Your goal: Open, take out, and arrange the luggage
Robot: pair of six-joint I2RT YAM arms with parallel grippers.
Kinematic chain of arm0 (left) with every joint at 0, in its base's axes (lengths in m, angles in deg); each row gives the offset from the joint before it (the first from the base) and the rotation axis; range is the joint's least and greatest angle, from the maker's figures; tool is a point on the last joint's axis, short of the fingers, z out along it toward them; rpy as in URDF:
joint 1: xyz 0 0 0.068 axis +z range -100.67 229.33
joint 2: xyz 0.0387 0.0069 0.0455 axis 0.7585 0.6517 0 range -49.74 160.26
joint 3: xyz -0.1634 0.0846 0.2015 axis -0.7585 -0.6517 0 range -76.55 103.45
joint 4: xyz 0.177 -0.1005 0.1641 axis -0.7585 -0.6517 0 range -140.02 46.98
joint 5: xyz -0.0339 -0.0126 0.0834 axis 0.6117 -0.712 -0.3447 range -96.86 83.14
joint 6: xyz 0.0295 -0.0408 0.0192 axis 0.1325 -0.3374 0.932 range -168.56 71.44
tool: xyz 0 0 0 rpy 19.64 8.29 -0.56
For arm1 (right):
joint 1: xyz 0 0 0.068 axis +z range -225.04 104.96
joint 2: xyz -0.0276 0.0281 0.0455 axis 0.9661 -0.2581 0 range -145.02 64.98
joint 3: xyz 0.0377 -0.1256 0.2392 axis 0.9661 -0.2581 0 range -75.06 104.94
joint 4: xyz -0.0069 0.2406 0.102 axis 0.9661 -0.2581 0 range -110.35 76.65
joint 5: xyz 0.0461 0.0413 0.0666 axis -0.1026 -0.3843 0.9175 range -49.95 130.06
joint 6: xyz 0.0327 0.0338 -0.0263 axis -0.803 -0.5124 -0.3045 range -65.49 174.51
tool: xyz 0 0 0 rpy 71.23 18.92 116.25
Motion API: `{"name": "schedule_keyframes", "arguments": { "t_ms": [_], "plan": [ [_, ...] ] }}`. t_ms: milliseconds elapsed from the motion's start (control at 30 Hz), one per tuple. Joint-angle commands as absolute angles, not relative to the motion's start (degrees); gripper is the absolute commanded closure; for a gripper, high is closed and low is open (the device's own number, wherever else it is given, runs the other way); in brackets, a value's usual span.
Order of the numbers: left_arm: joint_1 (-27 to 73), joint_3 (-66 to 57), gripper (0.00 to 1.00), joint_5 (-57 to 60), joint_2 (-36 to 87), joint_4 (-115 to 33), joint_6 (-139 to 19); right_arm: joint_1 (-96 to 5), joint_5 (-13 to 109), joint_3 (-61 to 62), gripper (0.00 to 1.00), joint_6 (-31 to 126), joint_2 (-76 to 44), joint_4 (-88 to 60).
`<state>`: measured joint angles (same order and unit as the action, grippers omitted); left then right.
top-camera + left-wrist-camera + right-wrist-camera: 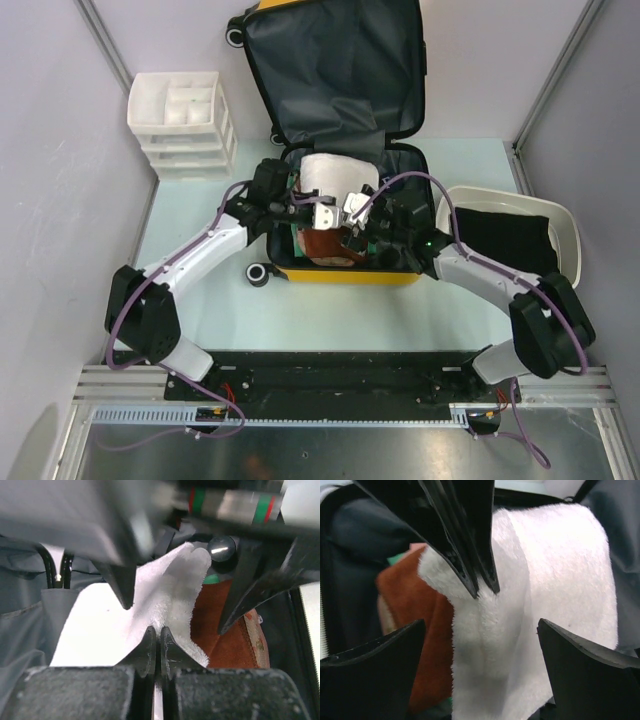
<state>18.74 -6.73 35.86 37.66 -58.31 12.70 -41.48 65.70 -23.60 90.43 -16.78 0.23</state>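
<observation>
The luggage (340,277), a yellow suitcase, lies open with its dark-lined lid (330,70) raised at the back. Inside lie a white towel (338,172) and a brown cloth (318,245). My left gripper (322,206) is shut, pinching a raised fold of the white towel (150,600) between its fingertips (160,637). My right gripper (353,212) faces it from the other side, open wide, its fingers (380,665) straddling the same towel (560,570) without touching it. The brown cloth (415,615) lies beside and under the towel.
A white drawer unit (185,125) stands at the back left. A white tub (568,225) holding a black cloth (505,240) sits to the right of the suitcase. A suitcase wheel (258,273) sticks out at the front left.
</observation>
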Motion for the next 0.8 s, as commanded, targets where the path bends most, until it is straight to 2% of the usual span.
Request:
{"name": "schedule_keyframes", "arguments": {
  "t_ms": [0, 67, 133, 167, 200, 233, 267, 300, 333, 367, 400, 433, 633, 767],
  "plan": [
    [20.06, -2.55, 1.0, 40.16, 37.19, -56.74, 9.28, -41.38, 57.82, -23.91, 0.03, 94.58, -20.71, 10.72],
    [20.33, -1.93, 1.0, 40.51, 37.19, -56.74, 8.66, -41.38, 56.76, -23.91, 0.1, 96.34, -21.68, 13.62],
    [20.5, -1.67, 1.0, 40.95, 37.01, -56.73, 8.05, -41.38, 56.06, -23.82, 0.32, 97.39, -22.56, 15.38],
    [20.59, -1.32, 1.0, 40.96, 36.92, -56.82, 7.7, -41.38, 55.7, -23.56, 0.5, 97.83, -22.82, 16.95],
    [20.76, -1.05, 0.97, 40.78, 36.92, -56.74, 7.08, -41.47, 55.26, -23.04, 0.57, 97.84, -23.0, 17.4],
    [20.85, -0.79, 0.88, 40.61, 36.84, -56.73, 5.6, -41.64, 54.65, -22.51, 0.65, 97.58, -23.0, 17.58],
    [21.29, -0.27, 0.76, 40.08, 36.4, -56.82, 4.54, -41.82, 54.47, -20.94, 0.84, 96.01, -22.74, 17.5],
    [21.55, 0.17, 0.5, 39.9, 36.4, -56.74, 3.14, -42.43, 54.47, -20.05, 0.94, 94.69, -22.48, 17.24],
    [21.99, 0.7, 0.42, 39.64, 36.22, -56.73, -0.53, -42.87, 54.56, -18.82, 1.0, 93.45, -21.6, 15.32],
    [23.04, 2.19, 0.36, 39.12, 35.96, -56.65, -2.74, -43.22, 54.99, -17.33, 1.0, 92.05, -21.16, 13.65],
    [23.75, 3.07, 0.25, 38.5, 35.87, -56.3, -5.29, -43.84, 55.87, -14.27, 1.0, 89.08, -20.63, 11.45],
    [24.62, 3.95, 0.23, 38.58, 35.87, -55.95, -10.53, -44.71, 57.35, -12.41, 1.0, 87.22, -20.11, 7.52],
    [31.75, 11.68, 0.17, 36.22, 35.87, -51.2, -29.36, -49.81, 67.2, 1.03, 1.0, 68.33, -17.64, -11.72],
    [33.68, 14.15, 0.14, 33.58, 35.69, -50.23, -31.86, -54.64, 74.49, 8.69, 1.0, 54.53, -17.9, -22.56]
  ]
}}
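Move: The white towel's middle lies about 5 cm ahead of the right hand, 3 cm to its left and 4 cm below; the shut left hand already holds the near edge, with the towel's middle some 6 cm ahead and 5 cm below. The brown cloth's middle is roughly level with the right hand, 4 cm to its left and 9 cm below; from the left hand it is straight below, about 11 cm. Right reaches about 5 cm forward and pinches the towel, left lets go, both rise over 10 cm, parting. ##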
